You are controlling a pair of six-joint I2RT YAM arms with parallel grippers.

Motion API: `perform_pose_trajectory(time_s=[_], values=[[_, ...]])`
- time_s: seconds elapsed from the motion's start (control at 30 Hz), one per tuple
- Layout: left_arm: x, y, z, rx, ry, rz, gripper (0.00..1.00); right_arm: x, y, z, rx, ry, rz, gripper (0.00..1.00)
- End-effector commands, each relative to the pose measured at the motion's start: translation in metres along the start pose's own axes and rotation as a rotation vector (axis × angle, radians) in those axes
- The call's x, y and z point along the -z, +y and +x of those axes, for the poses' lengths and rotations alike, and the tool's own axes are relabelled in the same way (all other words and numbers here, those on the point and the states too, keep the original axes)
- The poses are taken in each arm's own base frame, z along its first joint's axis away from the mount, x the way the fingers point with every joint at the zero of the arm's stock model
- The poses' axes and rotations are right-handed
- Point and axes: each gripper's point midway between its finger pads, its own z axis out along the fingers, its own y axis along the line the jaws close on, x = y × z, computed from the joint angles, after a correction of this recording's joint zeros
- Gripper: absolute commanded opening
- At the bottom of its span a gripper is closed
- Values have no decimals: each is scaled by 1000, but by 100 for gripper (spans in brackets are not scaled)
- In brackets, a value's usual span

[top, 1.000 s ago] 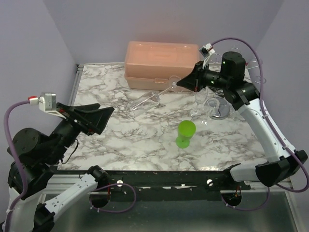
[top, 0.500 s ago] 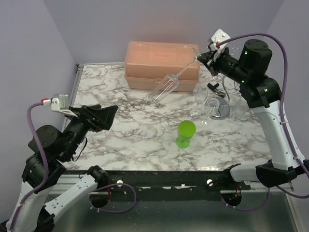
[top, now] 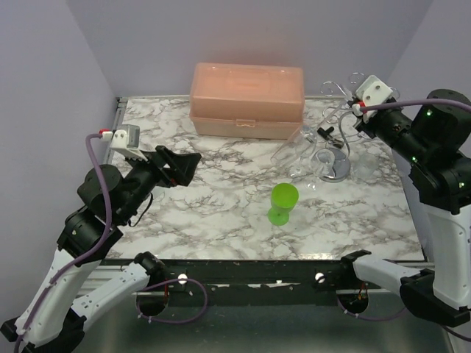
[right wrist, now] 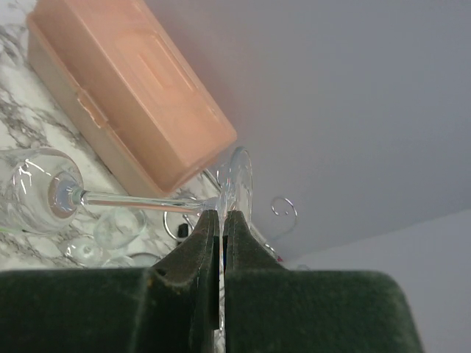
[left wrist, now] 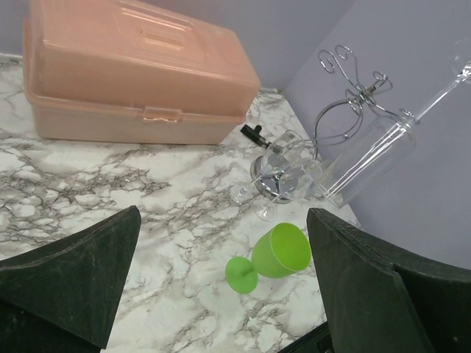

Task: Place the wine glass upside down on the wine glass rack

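My right gripper (top: 355,112) is shut on the round foot of the clear wine glass (top: 289,152), and the glass hangs tilted with its bowl down and to the left. In the right wrist view the fingers (right wrist: 206,235) pinch the foot's edge, and the wine glass (right wrist: 40,193) stretches left along its stem. The silver wine glass rack (top: 337,170) stands just below and beside the gripper, its curled arms (right wrist: 284,209) close behind the foot. My left gripper (top: 182,166) hangs open over the table's left part, holding nothing.
A green goblet (top: 282,202) stands in front of the rack. A pink lidded box (top: 246,99) sits at the back. Other clear glasses (top: 316,160) crowd the rack's base. The lilac wall is close behind and to the right of the rack.
My right arm has swung right and up with the wine glass, bringing its foot to the rack's arms. My left gripper has opened wider and moved down and forward.
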Motion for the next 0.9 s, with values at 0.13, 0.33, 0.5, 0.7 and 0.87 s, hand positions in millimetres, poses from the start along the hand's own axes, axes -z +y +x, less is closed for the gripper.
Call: perform_pose_trajectory(time_s=[0.13, 0.33, 0.5, 0.7, 0.87], values=[[-16, -17, 2, -36, 36, 87, 98, 57, -31, 23, 138, 200, 157, 0], [-22, -17, 5, -44, 50, 96, 99, 100, -27, 39, 163, 314, 180, 0], [-29, -24, 9, -49, 80, 144, 98, 124, -23, 62, 186, 423, 212, 0], [-34, -31, 10, -61, 101, 182, 99, 130, -18, 100, 258, 586, 240, 0], [-31, -32, 10, -70, 100, 200, 98, 129, -23, 101, 293, 627, 259, 0]])
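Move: The right hand holds the wine glass by its foot, bowl slanting down to the left; the rack's top lies about 10 cm ahead, 6 right and 9 below. Far below, two clear glasses stand some 3 cm ahead, 6 left, a third glass about 5 ahead, 14 right, and the green goblet 8 back, 16 left. From the left hand the rack top is roughly 18 cm ahead, 46 right, about level. The right hand carries the pinched glass some 12 cm right, back and down, turning clockwise; left drifts right. ##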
